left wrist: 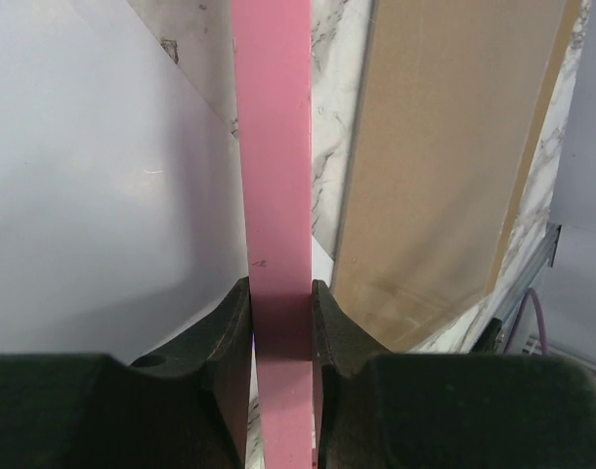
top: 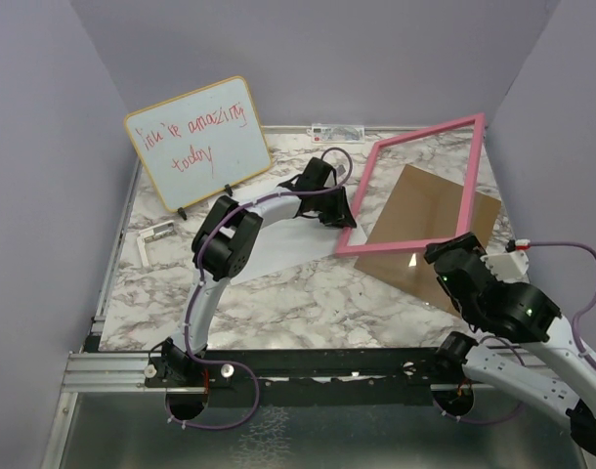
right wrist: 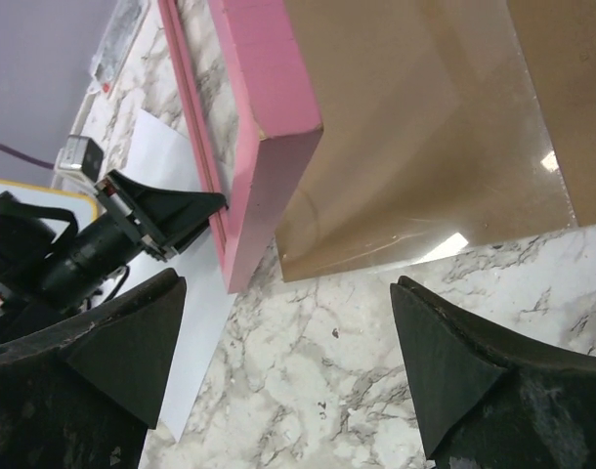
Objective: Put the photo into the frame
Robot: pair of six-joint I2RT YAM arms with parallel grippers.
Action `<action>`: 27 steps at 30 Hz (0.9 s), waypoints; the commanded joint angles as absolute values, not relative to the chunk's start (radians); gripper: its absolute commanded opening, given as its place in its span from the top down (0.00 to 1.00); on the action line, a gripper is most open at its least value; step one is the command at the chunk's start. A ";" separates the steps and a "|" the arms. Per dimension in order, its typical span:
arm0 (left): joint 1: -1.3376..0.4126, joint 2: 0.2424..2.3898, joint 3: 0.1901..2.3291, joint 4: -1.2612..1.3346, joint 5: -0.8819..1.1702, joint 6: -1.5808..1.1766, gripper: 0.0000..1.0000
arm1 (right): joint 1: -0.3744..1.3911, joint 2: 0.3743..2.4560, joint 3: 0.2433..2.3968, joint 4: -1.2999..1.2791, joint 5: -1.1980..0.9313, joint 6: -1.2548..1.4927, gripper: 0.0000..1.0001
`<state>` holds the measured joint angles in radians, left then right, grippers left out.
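Note:
The frame (top: 425, 130), pink-bordered and empty, stands tilted up off the table. My left gripper (top: 345, 217) is shut on its left rail, which runs up between the jaws (left wrist: 278, 313) as a pink bar (left wrist: 271, 147). The photo (top: 278, 249) lies flat under that arm with its plain white side up (left wrist: 103, 195); its picture side is hidden. The brown backing board (top: 484, 220) lies flat beneath the frame (right wrist: 552, 78). My right gripper (top: 445, 256) hangs open (right wrist: 288, 286) just short of the frame's near corner (right wrist: 269, 127), holding nothing.
A yellow-edged whiteboard (top: 195, 142) with red handwriting stands propped at the back left. A small metal bracket (top: 156, 237) lies near the left edge. Purple walls close in the table on both sides and at the back.

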<state>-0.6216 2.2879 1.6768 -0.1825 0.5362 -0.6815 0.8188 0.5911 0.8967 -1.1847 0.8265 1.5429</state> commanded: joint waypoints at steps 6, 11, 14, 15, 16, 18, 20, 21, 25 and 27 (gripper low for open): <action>-0.613 2.283 1.651 -0.120 0.659 -0.731 1.00 | 0.820 0.736 0.895 -1.049 0.999 1.469 0.10; -0.611 2.271 1.625 -0.100 0.684 -0.747 1.00 | 0.820 0.706 0.798 -0.702 1.054 1.161 0.13; -0.611 2.264 1.611 -0.083 0.694 -0.757 1.00 | 0.819 0.715 0.780 -0.620 1.080 1.086 0.16; -0.611 2.261 1.607 -0.079 0.697 -0.759 1.00 | 0.818 0.726 0.786 -0.621 1.090 1.082 0.17; -0.611 2.259 1.605 -0.076 0.701 -0.763 1.00 | 0.818 0.738 0.795 -0.621 1.101 1.073 0.20; -0.611 2.255 1.597 -0.068 0.708 -0.769 1.00 | 0.818 0.760 0.811 -0.601 1.116 1.029 0.27; -0.611 2.247 1.588 -0.064 0.710 -0.770 1.00 | 0.818 0.777 0.820 -0.524 1.123 0.919 0.37; -0.611 2.242 1.583 -0.063 0.710 -0.770 1.00 | 0.818 0.784 0.822 -0.473 1.121 0.846 0.43; -0.610 2.210 1.555 -0.047 0.713 -0.775 1.00 | 0.818 0.804 0.848 -0.326 1.101 0.613 0.61; -0.609 2.192 1.545 -0.043 0.711 -0.779 1.00 | 0.818 0.813 0.868 -0.283 1.093 0.531 0.73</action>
<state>-0.5953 2.2730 1.5764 -0.0647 0.6407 -0.7883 0.8177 0.7998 0.8021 -0.4950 1.0779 0.7895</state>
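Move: The empty pink frame's near-right corner lies about 5 cm ahead of the right hand, 1 cm to its left and a centimetre above. The brown panel's middle lies on the table some 17 cm ahead, 1 cm left and 21 cm below the right hand. From the left hand, already gripping the frame's left rail, that corner is roughly 22 cm right, 12 cm back and 15 cm above; the white photo's middle is about 14 cm left, level with it fore and aft, 4 cm below. The wide-open right hand reaches about 8 cm forward to the frame's near-right corner, bearing a little left, dipping about a centimetre first and then climbing to finish some 3 cm higher, while it rolls its left side down some 30 degrees, tips slightly up and closes its fingers around the rail beside that corner. The left hand keeps its pinch on the left rail near the frame's near-left corner, almost in place, and only tilts slightly with its right side rising. ##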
